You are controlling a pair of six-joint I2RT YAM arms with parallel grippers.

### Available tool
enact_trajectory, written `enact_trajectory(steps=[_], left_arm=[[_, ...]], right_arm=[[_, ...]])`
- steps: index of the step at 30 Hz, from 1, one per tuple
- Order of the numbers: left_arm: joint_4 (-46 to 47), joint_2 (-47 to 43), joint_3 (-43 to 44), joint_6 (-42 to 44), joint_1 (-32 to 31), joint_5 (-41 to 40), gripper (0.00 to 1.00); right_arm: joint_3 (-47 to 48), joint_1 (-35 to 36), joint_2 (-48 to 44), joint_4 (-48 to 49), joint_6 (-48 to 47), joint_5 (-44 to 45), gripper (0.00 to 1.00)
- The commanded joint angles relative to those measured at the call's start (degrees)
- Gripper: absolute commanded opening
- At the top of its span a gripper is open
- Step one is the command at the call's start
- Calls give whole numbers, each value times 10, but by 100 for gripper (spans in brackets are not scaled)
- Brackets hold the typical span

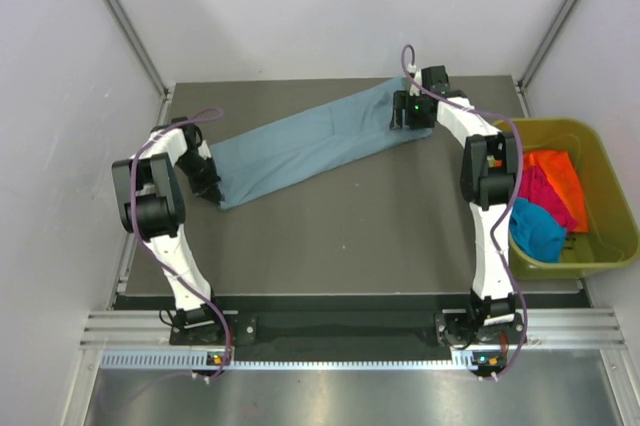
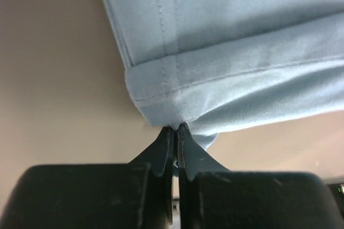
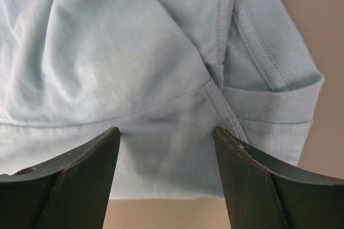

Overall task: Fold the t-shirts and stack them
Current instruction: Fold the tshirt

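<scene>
A grey-blue t-shirt (image 1: 310,141), folded into a long band, lies diagonally across the dark table (image 1: 350,236). My left gripper (image 1: 212,189) is at its lower left end. In the left wrist view, that gripper (image 2: 176,128) is shut on the hem corner of the shirt (image 2: 242,51). My right gripper (image 1: 405,118) is at the far right end. Seen from the right wrist, it (image 3: 166,133) stands open, straddling the shirt's cloth (image 3: 107,51) beside the ribbed collar (image 3: 269,108). Orange (image 1: 560,174), magenta (image 1: 545,196) and turquoise (image 1: 535,228) t-shirts lie in a bin.
An olive-green bin (image 1: 560,126) stands off the table's right edge, beside the right arm. White walls with metal posts close in the back and sides. Both arm bases sit on a rail at the near edge.
</scene>
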Motion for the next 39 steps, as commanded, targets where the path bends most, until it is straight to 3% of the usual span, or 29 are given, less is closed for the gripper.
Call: enact_trajectory(steps=[1, 11, 28, 39], left_arm=[[-25, -67, -34, -11, -1, 19, 0], [-26, -153, -142, -25, -66, 67, 0], [-27, -241, -234, -25, -198, 75, 0], [-9, -250, -246, -29, -279, 82, 0]], right_arm=[[37, 0, 18, 9, 18, -6, 71], [101, 1, 55, 27, 38, -21, 71], [190, 17, 113, 68, 74, -39, 70], [227, 31, 141, 96, 86, -43, 70]])
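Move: The left hand already has the shirt's near-left corner pinched at the table; the bare table it is taken to lies about 14 cm back and 14 cm to its right, a couple of centimetres lower. The shirt's far-left corner is about 15 cm ahead and 1 cm left, the shirt's middle some 16 cm ahead and 28 cm right. Under the right hand's open fingers, about 1 cm down, is the shirt's right end, its far-right corner some 12 cm straight ahead. Keeping its pinch on the near-left corner, the left hand drags the shirt back towards the bases and to the right, about 20 cm on the diagonal, rising some 3 cm and turning clockwise about 25 degrees. The right hand, fingers still apart and resting on the shirt's right end, slides that end about 7 cm forward and 5 cm left. ##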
